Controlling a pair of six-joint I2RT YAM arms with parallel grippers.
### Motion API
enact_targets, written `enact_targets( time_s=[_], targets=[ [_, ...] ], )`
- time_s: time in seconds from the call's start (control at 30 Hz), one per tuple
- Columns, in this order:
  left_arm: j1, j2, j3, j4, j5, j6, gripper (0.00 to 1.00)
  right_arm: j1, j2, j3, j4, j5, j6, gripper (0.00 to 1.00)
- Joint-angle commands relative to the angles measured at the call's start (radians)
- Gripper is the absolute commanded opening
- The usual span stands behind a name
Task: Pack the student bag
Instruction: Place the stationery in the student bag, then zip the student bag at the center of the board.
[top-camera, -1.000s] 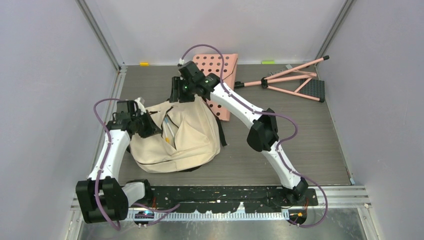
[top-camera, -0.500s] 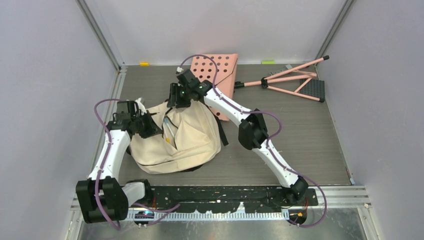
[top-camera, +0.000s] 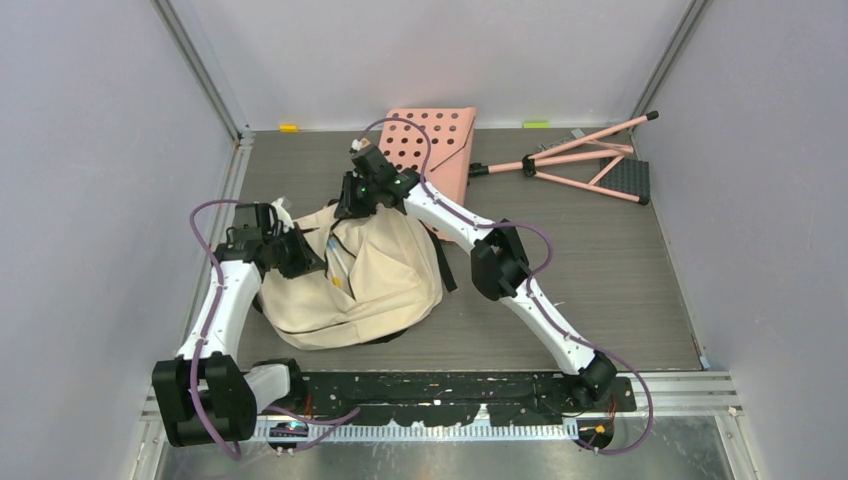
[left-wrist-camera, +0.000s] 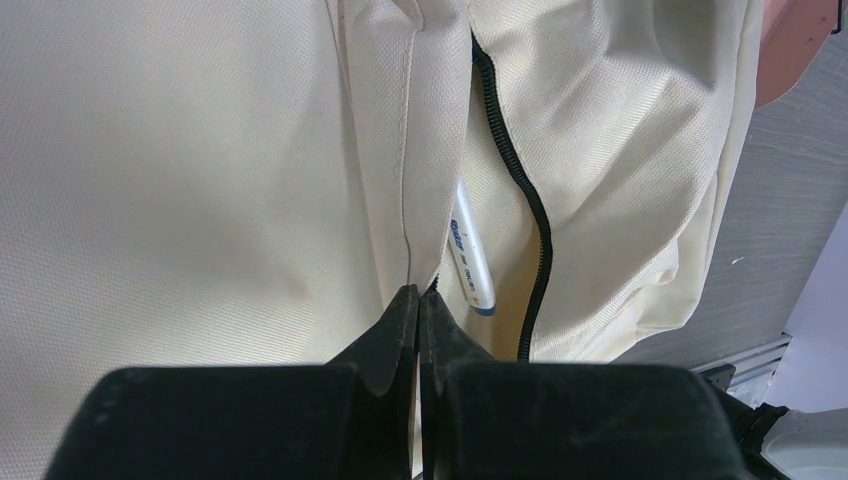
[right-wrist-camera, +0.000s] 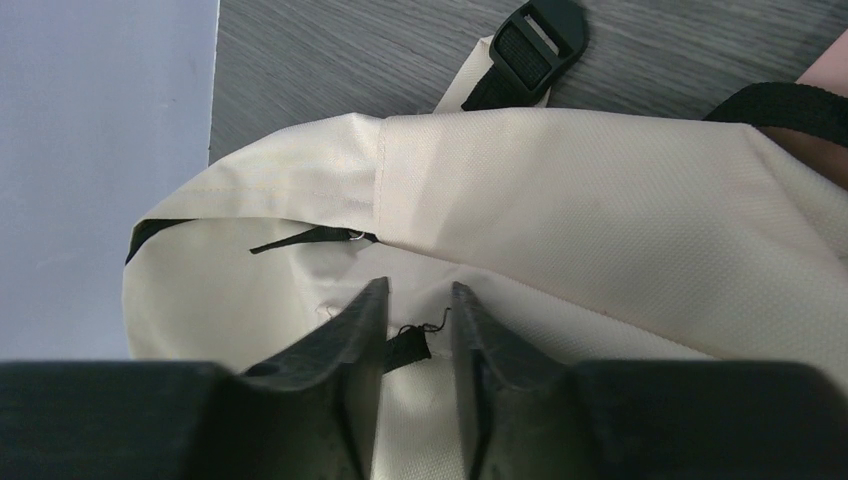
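The student bag (top-camera: 365, 290), cream with black trim, lies on the table to the left of centre, its zipper (left-wrist-camera: 515, 170) open. A white pen (left-wrist-camera: 472, 260) shows inside the opening. My left gripper (left-wrist-camera: 418, 292) is shut on the cream fabric edge of the bag's opening, at the bag's left side (top-camera: 305, 255). My right gripper (right-wrist-camera: 420, 290) is at the far top of the bag (top-camera: 350, 200). Its jaws stand a little apart around a small black tab (right-wrist-camera: 407, 348) of the bag, and its left finger touches that tab.
A pink perforated board (top-camera: 440, 140) lies just behind the bag, under the right arm. A pink folding stand (top-camera: 590, 160) lies at the back right. A black buckle (right-wrist-camera: 530, 40) and a black strap (right-wrist-camera: 790, 105) trail off the bag's far end. Walls enclose the table.
The right gripper has moved nearer and leftward onto the bag's top, and its jaws have narrowed around the black tab. The left arm and the bag have stayed put.
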Motion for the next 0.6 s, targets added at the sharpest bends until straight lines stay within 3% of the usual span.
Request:
enact_targets(
  time_s=[0.0,0.17,0.3,0.47,0.57],
  targets=[
    [0.006,-0.018,0.0,0.007,0.021,0.014,0.0,0.025,0.003,0.018,0.002,-0.053,0.008,0.19],
    [0.006,-0.002,0.008,0.001,0.014,0.01,0.0,0.025,-0.06,-0.04,0.074,-0.093,0.028,0.02],
    [0.006,0.011,0.025,-0.009,0.008,0.007,0.0,0.025,-0.124,-0.076,0.117,-0.114,0.033,0.01],
    [0.008,0.011,0.101,-0.044,0.013,-0.02,0.35,0.024,-0.208,-0.139,0.182,-0.127,0.039,0.01],
    [0.009,0.027,0.164,-0.062,0.019,-0.048,0.47,0.024,-0.244,-0.16,0.179,-0.147,0.041,0.01]
  ],
)
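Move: My right hand, half open, has the black fabric tab at the far end of the student bag's opening about 1 cm below its pads. From that hand the marker inside the opening lies roughly 10 cm back and 5 cm lower, the yellow piece about 15 cm back and 2 cm left, and the pink board some 9 cm ahead and 18 cm right. For my left hand, still pinching the opening's edge, the tab is about 11 cm ahead and 4 cm right, slightly below. I shut my right fingers on the cloth at the tab, easing slightly left, then lift about 2.5 cm while drawing back some 2 cm towards my left hand, keeping the pinch. My left hand holds still until late, then spreads its fingers to nearly half open and lets go of the bag's edge, starting to rise by about 1 cm. ##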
